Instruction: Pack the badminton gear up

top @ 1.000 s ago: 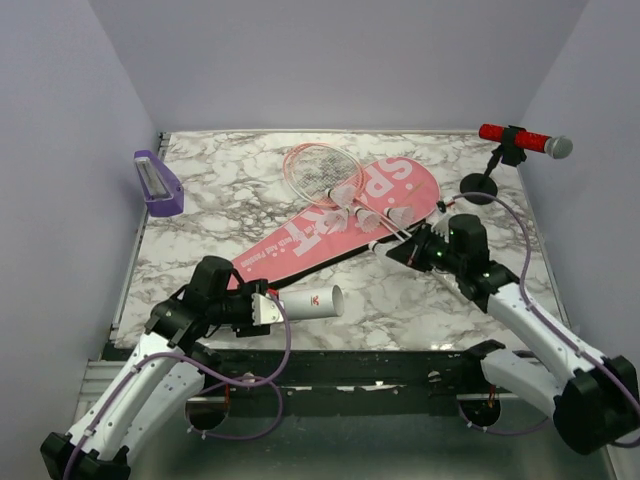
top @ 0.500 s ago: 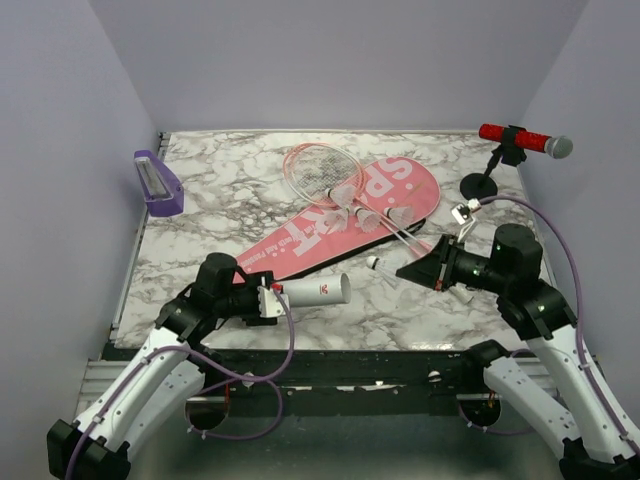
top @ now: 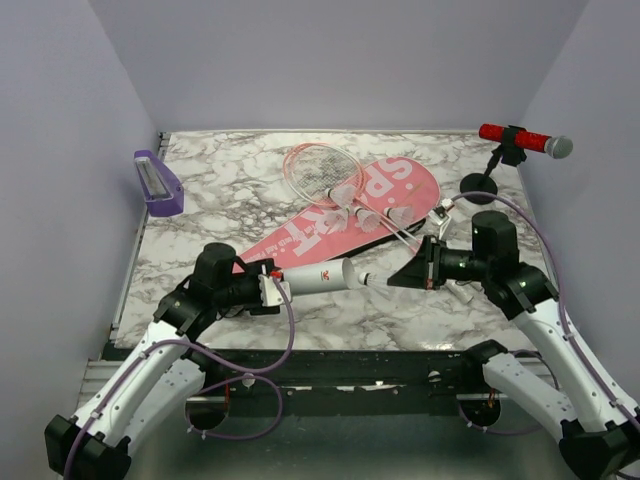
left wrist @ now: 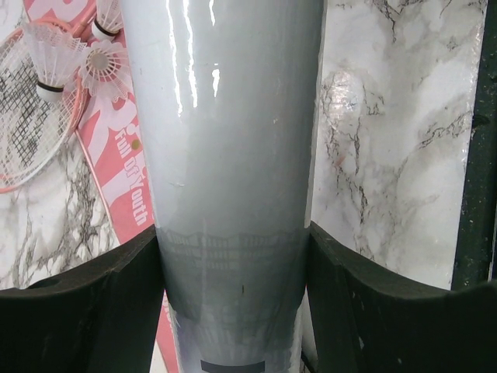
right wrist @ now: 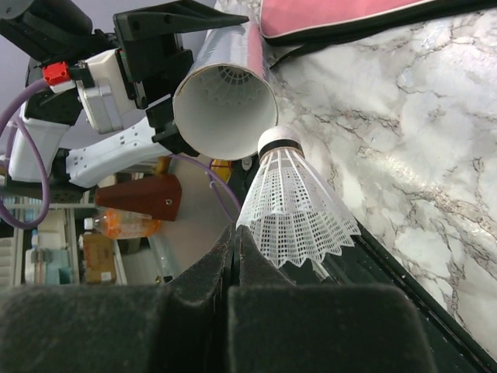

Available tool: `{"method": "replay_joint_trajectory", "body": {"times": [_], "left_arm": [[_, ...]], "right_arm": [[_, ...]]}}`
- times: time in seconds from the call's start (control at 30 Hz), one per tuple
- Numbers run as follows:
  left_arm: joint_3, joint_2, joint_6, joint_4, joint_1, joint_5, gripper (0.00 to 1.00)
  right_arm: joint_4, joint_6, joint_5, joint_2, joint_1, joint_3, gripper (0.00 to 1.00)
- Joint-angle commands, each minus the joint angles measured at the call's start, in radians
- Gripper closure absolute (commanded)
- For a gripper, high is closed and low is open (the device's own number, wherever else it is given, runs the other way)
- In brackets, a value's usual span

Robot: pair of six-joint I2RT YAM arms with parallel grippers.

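My left gripper is shut on the closed end of the white tube and holds it level, open mouth to the right. In the left wrist view the tube fills the gap between both fingers. My right gripper is shut on the skirt rim of a white shuttlecock, whose cork tip sits at the lower rim of the tube mouth. The pink SPORT bag lies behind, with the pink racket and four more shuttlecocks on it.
A red microphone on a black stand is at the back right. A small purple tray leans at the left wall. The table's dark front rail runs below both grippers.
My right gripper has carried the shuttlecock up from the bag's edge to the tube mouth. My left gripper has swung the tube up and right to meet it.
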Motion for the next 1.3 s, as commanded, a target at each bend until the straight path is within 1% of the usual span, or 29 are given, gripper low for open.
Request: {"method": "replay_joint_trajectory", "body": {"times": [0.0, 0.17, 0.27, 0.43, 0.53, 0.67, 0.77, 0.93, 0.97, 1.03, 1.07, 1.1, 1.17, 1.23, 1.27], "left_arm": [[0.05, 0.028, 0.019, 0.011, -0.002, 0.043, 0.49], [0.067, 0.04, 0.036, 0.004, -0.002, 0.045, 0.49], [0.075, 0.051, 0.067, -0.018, -0.002, 0.055, 0.49], [0.083, 0.049, 0.056, -0.009, -0.002, 0.069, 0.48], [0.097, 0.043, 0.077, -0.042, -0.005, 0.1, 0.48], [0.106, 0.028, 0.093, -0.079, -0.014, 0.123, 0.48], [0.1, 0.011, 0.096, -0.104, -0.015, 0.132, 0.48], [0.081, -0.033, 0.085, -0.113, -0.017, 0.143, 0.49], [0.078, -0.041, 0.081, -0.108, -0.017, 0.146, 0.49], [0.074, -0.052, 0.07, -0.104, -0.018, 0.151, 0.49], [0.075, -0.054, 0.061, -0.099, -0.018, 0.152, 0.49], [0.077, -0.052, 0.054, -0.098, -0.018, 0.151, 0.49], [0.077, -0.057, 0.035, -0.078, -0.018, 0.148, 0.49], [0.075, -0.06, 0.006, -0.056, -0.018, 0.147, 0.49], [0.075, -0.057, -0.011, -0.047, -0.018, 0.151, 0.49]], "right_arm": [[0.045, -0.024, -0.071, 0.044, 0.021, 0.063, 0.95], [0.092, 0.005, -0.037, 0.077, 0.086, 0.083, 0.95], [0.117, 0.018, 0.016, 0.098, 0.164, 0.083, 0.96], [0.175, 0.044, 0.104, 0.156, 0.293, 0.074, 0.96], [0.206, 0.042, 0.136, 0.199, 0.337, 0.086, 0.98], [0.229, 0.025, 0.161, 0.241, 0.342, 0.135, 0.99], [0.214, 0.004, 0.199, 0.255, 0.343, 0.175, 0.99], [0.198, -0.008, 0.23, 0.25, 0.343, 0.18, 0.99], [0.201, -0.008, 0.228, 0.244, 0.343, 0.171, 0.94], [0.206, -0.004, 0.222, 0.236, 0.343, 0.152, 0.77], [0.209, -0.002, 0.221, 0.232, 0.343, 0.143, 0.68], [0.212, 0.002, 0.219, 0.224, 0.343, 0.134, 0.61], [0.227, 0.015, 0.221, 0.21, 0.343, 0.114, 0.49], [0.238, 0.025, 0.218, 0.198, 0.343, 0.103, 0.35], [0.244, 0.03, 0.216, 0.195, 0.343, 0.103, 0.32]]}}
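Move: The right hand holds a shuttlecock by its skirt, cork first. The mouth of the tube gripped by the left hand is about 8 cm to its left, 1 cm ahead and 3 cm below. From the right hand the bag's middle is roughly 23 cm ahead, 9 cm left and 18 cm down; the nearest loose shuttlecock is about 24 cm ahead, 7 cm right and as low. The held shuttlecock is about 18 cm right of the left hand, 2 cm ahead and 5 cm higher. The right hand carries the pinched shuttlecock about 7.5 cm to the left into the tube mouth, swinging some 2 cm back and out again as it turns counter-clockwise by up to about 15 degrees, and rises about 2 cm near the end before the fingers open wide and let go of the skirt. Meanwhile the left hand keeps its hold on the tube, lifting it and then also drawing it back, by roughly 2.5 cm each way, with a slight clockwise turn. ##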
